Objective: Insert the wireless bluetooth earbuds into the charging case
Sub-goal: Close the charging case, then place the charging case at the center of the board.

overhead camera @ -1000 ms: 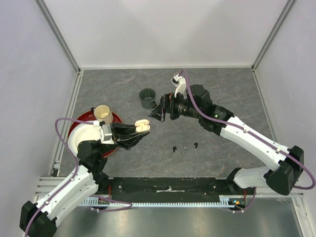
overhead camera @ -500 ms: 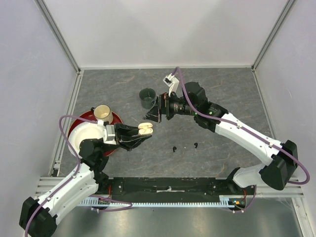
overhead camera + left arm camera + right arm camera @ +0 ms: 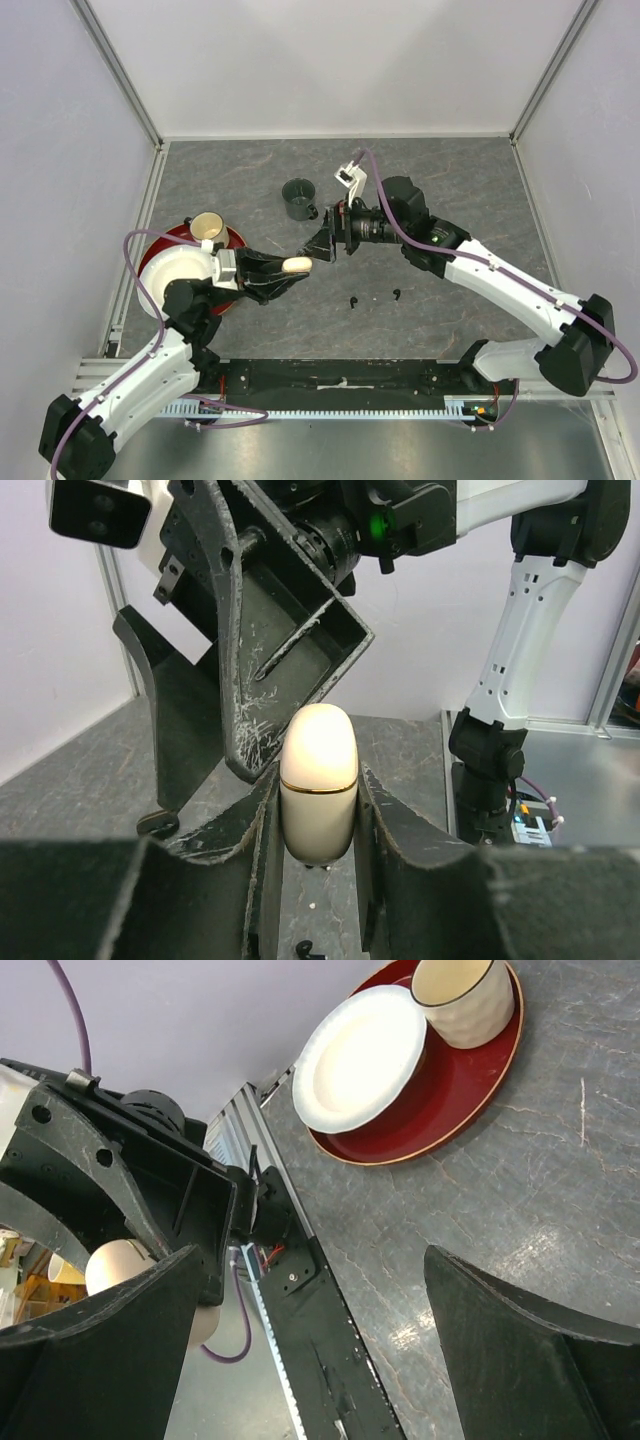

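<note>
My left gripper [image 3: 300, 266] [image 3: 317, 792] is shut on the cream charging case [image 3: 296, 265] [image 3: 318, 750] and holds it above the table. The case's lid is closed along a gold seam. My right gripper [image 3: 322, 243] [image 3: 310, 1260] is open, its fingers [image 3: 245, 680] just beyond the case's top; I cannot tell whether they touch it. The right wrist view shows part of the case [image 3: 113, 1265] at its left edge. Two black earbuds [image 3: 353, 301] [image 3: 398, 294] lie on the table in front of the grippers. One black earbud [image 3: 305, 949] shows below the case.
A dark green mug [image 3: 298, 199] stands behind the grippers. At the left, a red tray [image 3: 236, 240] [image 3: 460, 1090] carries a white plate [image 3: 172, 275] [image 3: 360, 1055] and a cream cup [image 3: 208, 228] [image 3: 462, 995]. The black base rail [image 3: 340, 378] runs along the near edge.
The case's lid has been shut, so the case now shows as one piece from above. My right gripper has come nearer to the case, still open.
</note>
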### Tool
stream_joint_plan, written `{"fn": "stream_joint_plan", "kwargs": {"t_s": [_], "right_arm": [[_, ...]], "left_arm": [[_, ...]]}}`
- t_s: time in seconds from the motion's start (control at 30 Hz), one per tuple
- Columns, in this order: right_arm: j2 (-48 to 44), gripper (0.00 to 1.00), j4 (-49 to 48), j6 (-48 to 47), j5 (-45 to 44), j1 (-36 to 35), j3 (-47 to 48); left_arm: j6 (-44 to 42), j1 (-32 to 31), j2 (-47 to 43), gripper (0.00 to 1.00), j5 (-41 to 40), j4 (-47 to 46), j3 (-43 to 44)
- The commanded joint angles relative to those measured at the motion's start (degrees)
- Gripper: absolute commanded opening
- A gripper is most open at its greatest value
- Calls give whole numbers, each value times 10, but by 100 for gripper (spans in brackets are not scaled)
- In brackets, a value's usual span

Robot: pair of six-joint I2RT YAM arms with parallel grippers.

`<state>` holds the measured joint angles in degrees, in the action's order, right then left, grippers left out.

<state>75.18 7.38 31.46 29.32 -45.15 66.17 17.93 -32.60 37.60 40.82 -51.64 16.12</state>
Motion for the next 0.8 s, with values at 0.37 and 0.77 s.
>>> {"fn": "stream_joint_plan", "kwargs": {"t_s": [0.37, 0.77], "right_arm": [[-143, 98, 83, 68, -474, 3, -62], [-194, 98, 131, 84, -470, 9, -107]], "left_arm": [[72, -1, 17, 2, -98, 181, 71], [280, -1, 292, 2, -141, 179, 124]]}}
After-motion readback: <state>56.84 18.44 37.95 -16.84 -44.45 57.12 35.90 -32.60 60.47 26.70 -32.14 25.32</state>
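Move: The left hand already pinches the closed white charging case. Bare table, its likely goal, lies about 12 cm ahead, 5 cm right and 24 below; from that hand the green mug stands some 26 cm straight ahead, and the nearer black earbud lies 14 cm right and 1 cm ahead. From the right hand the white case is roughly 5 cm left, 5 cm back and slightly lower; the mug stands 21 cm ahead and 5 cm left. Draw the open right gripper clear of the closed case, about 13 cm to the right and some 6 cm forward, swinging it clockwise nearly 50 degrees. Keep the left fingers shut on the case; once the right is pulling away, carry the case down and forward, about 10 cm each and quickening, tipping the top of the hand forward some 45 degrees. ##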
